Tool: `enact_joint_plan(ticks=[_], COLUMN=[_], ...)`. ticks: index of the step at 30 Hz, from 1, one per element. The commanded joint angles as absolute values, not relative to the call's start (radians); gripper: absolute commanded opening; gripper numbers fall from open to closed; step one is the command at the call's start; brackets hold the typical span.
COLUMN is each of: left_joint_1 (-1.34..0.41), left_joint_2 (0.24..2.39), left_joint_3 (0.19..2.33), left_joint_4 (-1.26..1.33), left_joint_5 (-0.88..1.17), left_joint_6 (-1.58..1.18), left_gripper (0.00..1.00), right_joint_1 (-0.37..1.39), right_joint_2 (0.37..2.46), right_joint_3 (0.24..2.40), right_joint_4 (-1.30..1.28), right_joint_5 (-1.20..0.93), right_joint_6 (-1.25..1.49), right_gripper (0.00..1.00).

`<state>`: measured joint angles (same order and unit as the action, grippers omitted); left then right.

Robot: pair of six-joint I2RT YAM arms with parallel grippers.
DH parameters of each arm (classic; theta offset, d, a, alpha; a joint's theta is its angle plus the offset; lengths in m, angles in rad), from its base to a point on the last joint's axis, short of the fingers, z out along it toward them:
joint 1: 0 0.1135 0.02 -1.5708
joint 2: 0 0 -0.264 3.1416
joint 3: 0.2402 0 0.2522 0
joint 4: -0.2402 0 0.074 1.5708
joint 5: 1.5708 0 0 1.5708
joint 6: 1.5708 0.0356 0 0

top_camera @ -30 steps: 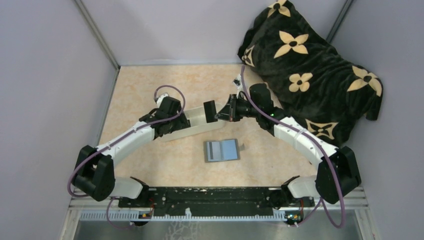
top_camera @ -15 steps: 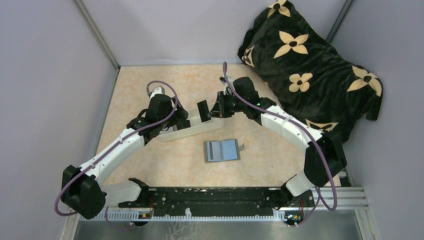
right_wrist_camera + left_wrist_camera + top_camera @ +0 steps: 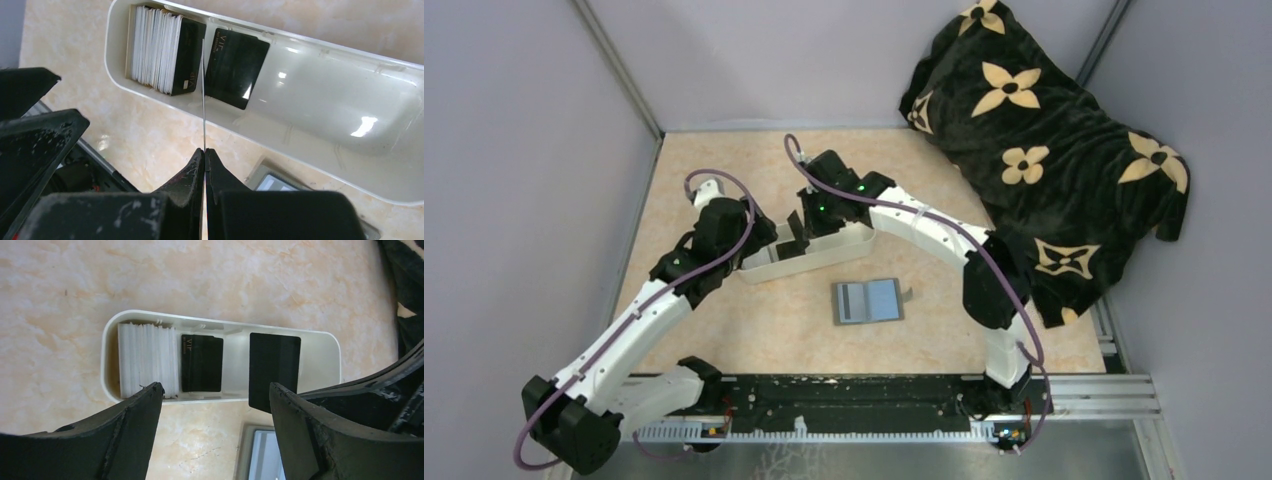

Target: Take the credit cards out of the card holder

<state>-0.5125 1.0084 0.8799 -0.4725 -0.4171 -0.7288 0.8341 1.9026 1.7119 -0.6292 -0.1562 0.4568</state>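
The card holder (image 3: pixel 867 300), a grey wallet, lies open and flat on the table in front of the white tray (image 3: pixel 849 243). My right gripper (image 3: pixel 205 150) is shut on a black credit card (image 3: pixel 274 371), seen edge-on in the right wrist view, and holds it upright over the tray's left half. In the tray stand a stack of pale cards (image 3: pixel 155 49) and a black card marked VIP (image 3: pixel 235 67). My left gripper (image 3: pixel 215 390) hangs open above the tray's near wall with nothing between its fingers. A corner of the card holder (image 3: pixel 260 455) shows below it.
A black blanket with tan flowers (image 3: pixel 1044 140) covers the back right corner. Grey walls close the table in on the left, back and right. The two grippers are close together at the tray's left end (image 3: pixel 754 265).
My right arm has carried the black card leftwards along the tray to its left half. The left arm has drawn back to the left, and its jaws have opened a little wider.
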Motion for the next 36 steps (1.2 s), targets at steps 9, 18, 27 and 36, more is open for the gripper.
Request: enact_joint_plan(ticks=[9,18,27,36], left_joint_1=[-0.500,-0.498,-0.495,-0.495], left_joint_2=[0.897,0.887,0.892,0.879], left_joint_3=[0.824,0.799,0.797,0.785], left_joint_4=[-0.574,-0.568,-0.555,-0.555], left_joint_5=[-0.509,-0.483,-0.470,-0.467], left_joint_6=[-0.742,-0.743,-0.736,-0.733], left_gripper=[0.85,0.85,0.85,0.85], right_joint_1=[0.934,0.951,0.951,0.951], right_joint_2=[2.077,2.140,2.200,2.247], right_joint_3=[1.966,2.044,2.174,2.232], right_joint_4=[-0.803,-0.842,-0.907,-0.963], right_joint_5=[0.009,0.050,0.077,0.061], right_joint_6=[0.450,0.456,0.457,0.454], right_gripper=[0.00,0.00,0.00,0.00])
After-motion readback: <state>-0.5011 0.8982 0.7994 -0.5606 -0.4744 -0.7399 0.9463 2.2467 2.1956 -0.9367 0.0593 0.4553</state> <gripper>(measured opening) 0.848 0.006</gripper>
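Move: The right hand pinches a black card; the black card lying in the white box is about 5 cm to its left, 1 cm back and 13 cm below. The upright card stack stands some 12 cm left and 3 cm back, the open card holder about 11 cm right and 12 cm back. From the empty left hand the lying card is roughly 3 cm right, 1 cm ahead, 15 cm down. Right hand carries its pinched card some 5 cm left and down towards the lying card; left withdraws back-left. ##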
